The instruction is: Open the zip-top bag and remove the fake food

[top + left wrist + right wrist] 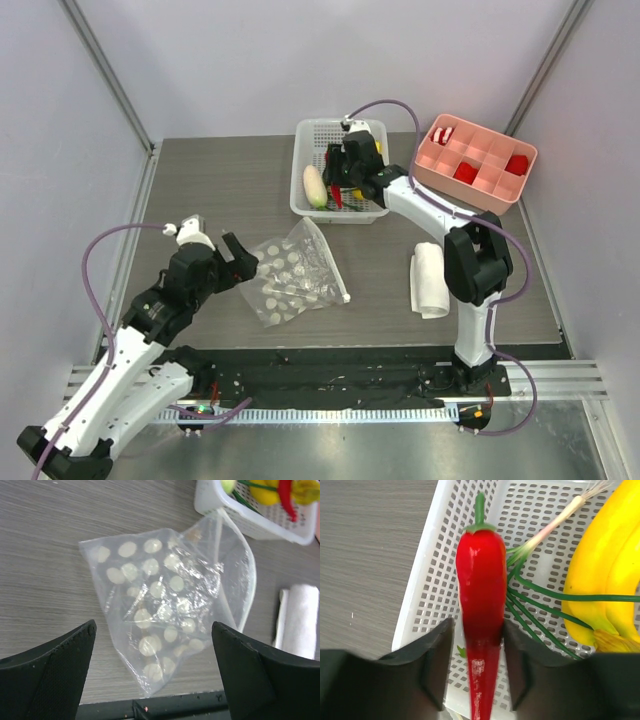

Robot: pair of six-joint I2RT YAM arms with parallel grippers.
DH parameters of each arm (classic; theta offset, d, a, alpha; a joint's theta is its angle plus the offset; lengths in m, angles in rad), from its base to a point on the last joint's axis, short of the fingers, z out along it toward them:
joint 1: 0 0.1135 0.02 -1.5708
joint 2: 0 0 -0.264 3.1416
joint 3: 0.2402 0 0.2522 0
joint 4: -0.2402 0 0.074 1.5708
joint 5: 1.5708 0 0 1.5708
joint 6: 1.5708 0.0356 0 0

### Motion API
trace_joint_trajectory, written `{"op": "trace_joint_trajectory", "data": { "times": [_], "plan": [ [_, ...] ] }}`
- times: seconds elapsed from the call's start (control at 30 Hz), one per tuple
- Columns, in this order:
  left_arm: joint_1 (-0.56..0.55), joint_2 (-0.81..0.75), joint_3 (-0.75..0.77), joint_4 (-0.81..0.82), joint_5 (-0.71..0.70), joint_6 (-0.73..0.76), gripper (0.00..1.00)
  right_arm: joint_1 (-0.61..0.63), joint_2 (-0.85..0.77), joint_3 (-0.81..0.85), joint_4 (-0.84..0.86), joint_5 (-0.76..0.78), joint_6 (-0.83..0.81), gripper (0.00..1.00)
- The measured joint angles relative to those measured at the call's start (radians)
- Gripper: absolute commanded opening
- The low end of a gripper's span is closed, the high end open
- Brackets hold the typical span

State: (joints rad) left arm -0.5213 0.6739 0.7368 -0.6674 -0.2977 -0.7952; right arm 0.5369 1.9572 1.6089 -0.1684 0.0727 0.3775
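The clear zip-top bag (297, 275) with white dots lies flat and empty on the table, its mouth gaping toward the basket. My left gripper (236, 262) stands wide open above the bag's left edge, its jaws either side of the bag (170, 595) without touching it. The fake food is in the white basket (305, 140): a white radish (314, 186), a yellow banana bunch (610, 570), green stems (540, 592) and a red chili (481, 580). My right gripper (477, 625) straddles the chili over the basket, with a gap showing at the left jaw.
A pink tray (478, 160) with red blocks (465, 172) sits at the back right. A rolled white cloth (430, 280) lies right of the bag, beside the right arm's base. The basket rim (420, 595) is just under my right gripper.
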Motion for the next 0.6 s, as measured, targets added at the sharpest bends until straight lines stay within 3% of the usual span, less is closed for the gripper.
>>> {"op": "trace_joint_trajectory", "data": {
  "times": [0.1,0.37,0.6],
  "plan": [
    [0.000,-0.005,0.000,0.011,0.101,0.036,0.97,0.000,0.000,0.020,-0.033,0.034,-0.019,0.88],
    [-0.048,0.115,-0.001,0.117,0.353,0.045,0.97,0.000,-0.018,-0.004,-0.083,0.092,-0.035,0.96],
    [-0.254,0.174,-0.001,0.238,0.373,0.045,1.00,0.001,-0.295,-0.282,-0.121,0.103,-0.002,1.00]
  ]
}}
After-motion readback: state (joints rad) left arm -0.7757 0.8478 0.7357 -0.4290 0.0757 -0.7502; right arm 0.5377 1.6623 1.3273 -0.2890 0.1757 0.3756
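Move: The right hand still holds the red pepper over the white basket, whose middle lies some 2 cm ahead, 2 cm right and 12 cm below. In the basket, the white vegetable lies level with that hand, about 4 cm left, and the bananas 4 cm ahead and 9 cm right. From the open left hand, the flattened bag's middle is roughly 10 cm right, 2 cm back and 14 cm below. Right fingers open, releasing the pepper, then retreat back-right; open left hand sweeps 13 cm right over the bag. ##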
